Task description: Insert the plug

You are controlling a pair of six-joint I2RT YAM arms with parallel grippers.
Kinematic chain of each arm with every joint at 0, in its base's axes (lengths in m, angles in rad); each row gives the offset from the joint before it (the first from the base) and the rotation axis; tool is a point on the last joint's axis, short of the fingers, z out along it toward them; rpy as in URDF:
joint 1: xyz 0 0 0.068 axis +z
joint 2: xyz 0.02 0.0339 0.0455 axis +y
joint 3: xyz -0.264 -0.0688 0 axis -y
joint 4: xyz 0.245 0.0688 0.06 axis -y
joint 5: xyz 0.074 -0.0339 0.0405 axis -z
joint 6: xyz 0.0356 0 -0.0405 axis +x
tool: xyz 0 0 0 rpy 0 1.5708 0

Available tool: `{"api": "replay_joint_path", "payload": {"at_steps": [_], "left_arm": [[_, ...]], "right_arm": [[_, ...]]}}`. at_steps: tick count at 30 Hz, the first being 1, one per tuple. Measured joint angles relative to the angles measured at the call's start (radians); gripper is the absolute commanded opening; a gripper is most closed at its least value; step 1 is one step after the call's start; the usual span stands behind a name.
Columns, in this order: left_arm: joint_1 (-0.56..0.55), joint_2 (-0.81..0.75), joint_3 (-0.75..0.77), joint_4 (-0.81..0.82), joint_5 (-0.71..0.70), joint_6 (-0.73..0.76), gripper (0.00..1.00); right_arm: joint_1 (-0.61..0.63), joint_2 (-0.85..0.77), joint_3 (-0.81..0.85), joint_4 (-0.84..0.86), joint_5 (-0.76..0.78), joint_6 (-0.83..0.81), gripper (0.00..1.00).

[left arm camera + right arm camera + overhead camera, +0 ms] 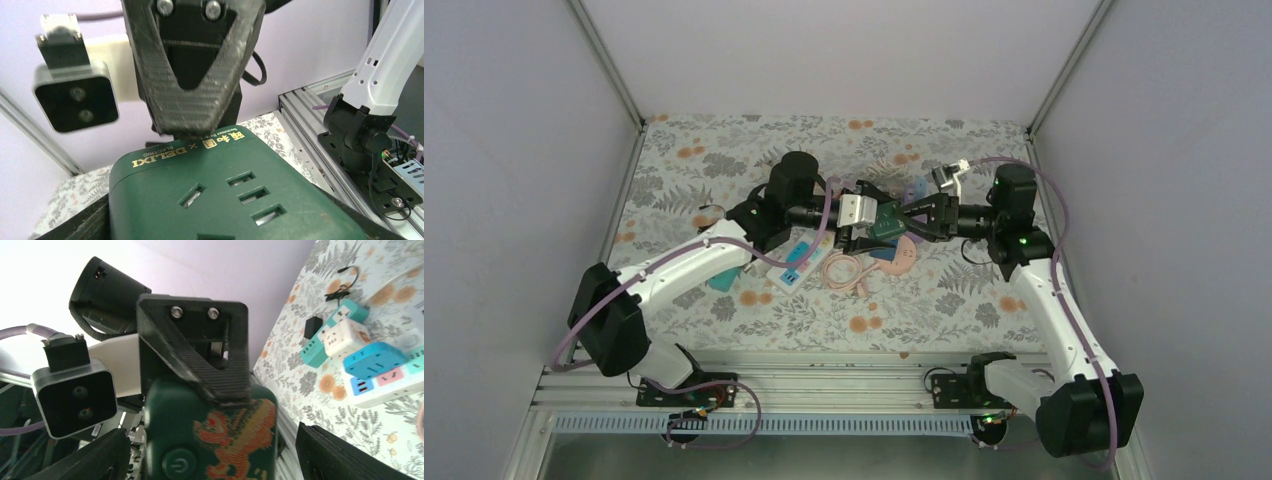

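Note:
A dark green socket block with gold lettering hangs above the middle of the mat, between both arms. My left gripper is shut on it. In the left wrist view the block's slotted face fills the space between that gripper's fingers. My right gripper comes from the right and straddles the block's dragon-printed face, open, with a gap at each finger. A pink cord lies coiled on the mat below, and its pink end looks like the plug.
A white and blue power strip and a teal block lie under the left arm. The right wrist view shows a blue socket block, a white cube and a black adapter. An aluminium rail runs along the near edge.

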Motion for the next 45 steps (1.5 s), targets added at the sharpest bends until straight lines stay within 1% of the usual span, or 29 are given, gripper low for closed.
{"api": "replay_joint_path", "payload": {"at_steps": [2,5,8,11,14,17,21,22,23,24,25,27,30,35,41,43,45], "left_arm": [[0.001,-0.016,0.007,-0.008,0.009,0.011,0.47],[0.003,-0.029,0.032,-0.020,0.027,0.021,0.47],[0.003,-0.030,0.045,-0.030,0.043,0.032,0.47],[0.004,-0.030,0.048,-0.044,0.052,0.041,0.47],[0.005,-0.030,0.051,-0.047,0.063,0.043,0.47],[0.005,-0.031,0.054,-0.053,0.066,0.048,0.47],[0.010,-0.034,0.056,-0.052,0.067,0.054,0.47],[0.011,-0.035,0.056,-0.052,0.067,0.053,0.50],[0.012,-0.035,0.056,-0.051,0.067,0.053,0.58],[0.015,-0.035,0.056,-0.047,0.067,0.052,0.73],[0.016,-0.035,0.056,-0.042,0.064,0.050,0.83],[0.018,-0.039,0.044,-0.015,0.047,0.032,0.99],[0.016,-0.069,-0.021,0.067,-0.047,-0.011,1.00],[0.021,-0.158,-0.168,0.174,-0.254,-0.096,1.00],[0.021,-0.346,-0.335,0.216,-0.517,-0.206,1.00],[0.021,-0.415,-0.363,0.203,-0.634,-0.251,1.00],[0.021,-0.465,-0.365,0.181,-0.760,-0.293,1.00]], "right_arm": [[0.008,0.000,0.000,0.009,-0.017,0.018,0.88],[0.023,0.001,0.003,0.027,-0.042,0.042,0.88],[0.031,0.003,0.009,0.048,-0.058,0.060,0.81],[0.035,0.005,0.010,0.080,-0.068,0.091,0.77],[0.044,0.005,0.010,0.116,-0.071,0.123,0.66],[0.052,0.005,0.011,0.144,-0.075,0.150,0.60],[0.063,0.005,0.011,0.173,-0.067,0.180,0.47],[0.064,0.005,0.011,0.177,-0.064,0.183,0.45],[0.065,0.005,0.011,0.182,-0.060,0.187,0.42],[0.066,0.004,0.011,0.188,-0.056,0.191,0.40],[0.066,0.003,0.011,0.191,-0.052,0.193,0.39],[0.067,-0.001,0.011,0.195,-0.033,0.197,0.36],[0.071,-0.003,0.013,0.182,-0.007,0.176,0.37],[0.032,0.010,0.025,0.068,0.100,0.077,0.39],[-0.016,0.042,0.073,-0.108,0.343,-0.070,0.39],[-0.016,0.061,0.102,-0.174,0.451,-0.122,0.42],[-0.016,0.075,0.124,-0.235,0.575,-0.167,0.43]]}}
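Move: The green plug is held in the left fingers, about 1 cm to the right of that hand's point, and lies roughly 1 cm to the left of the right hand's point, between its open fingers. From the right hand, the purple power strip lies some 16 cm ahead, 8 cm right and 22 cm down. The blue plug is about 5 cm ahead and 1 cm right, the round pink socket 4 cm ahead and 4 cm right, both roughly 20 cm down. The right fingers close on the green plug and pinch it while both hands ease up about 3 cm; only then do the left fingers open wide and let go, that hand backing off some 12 cm left and a little forward, swinging counter-clockwise about 45 degrees. The right hand keeps its grip and carries the plug about 10 cm forward, down and right towards the purple strip, turning clockwise some 35 degrees. ##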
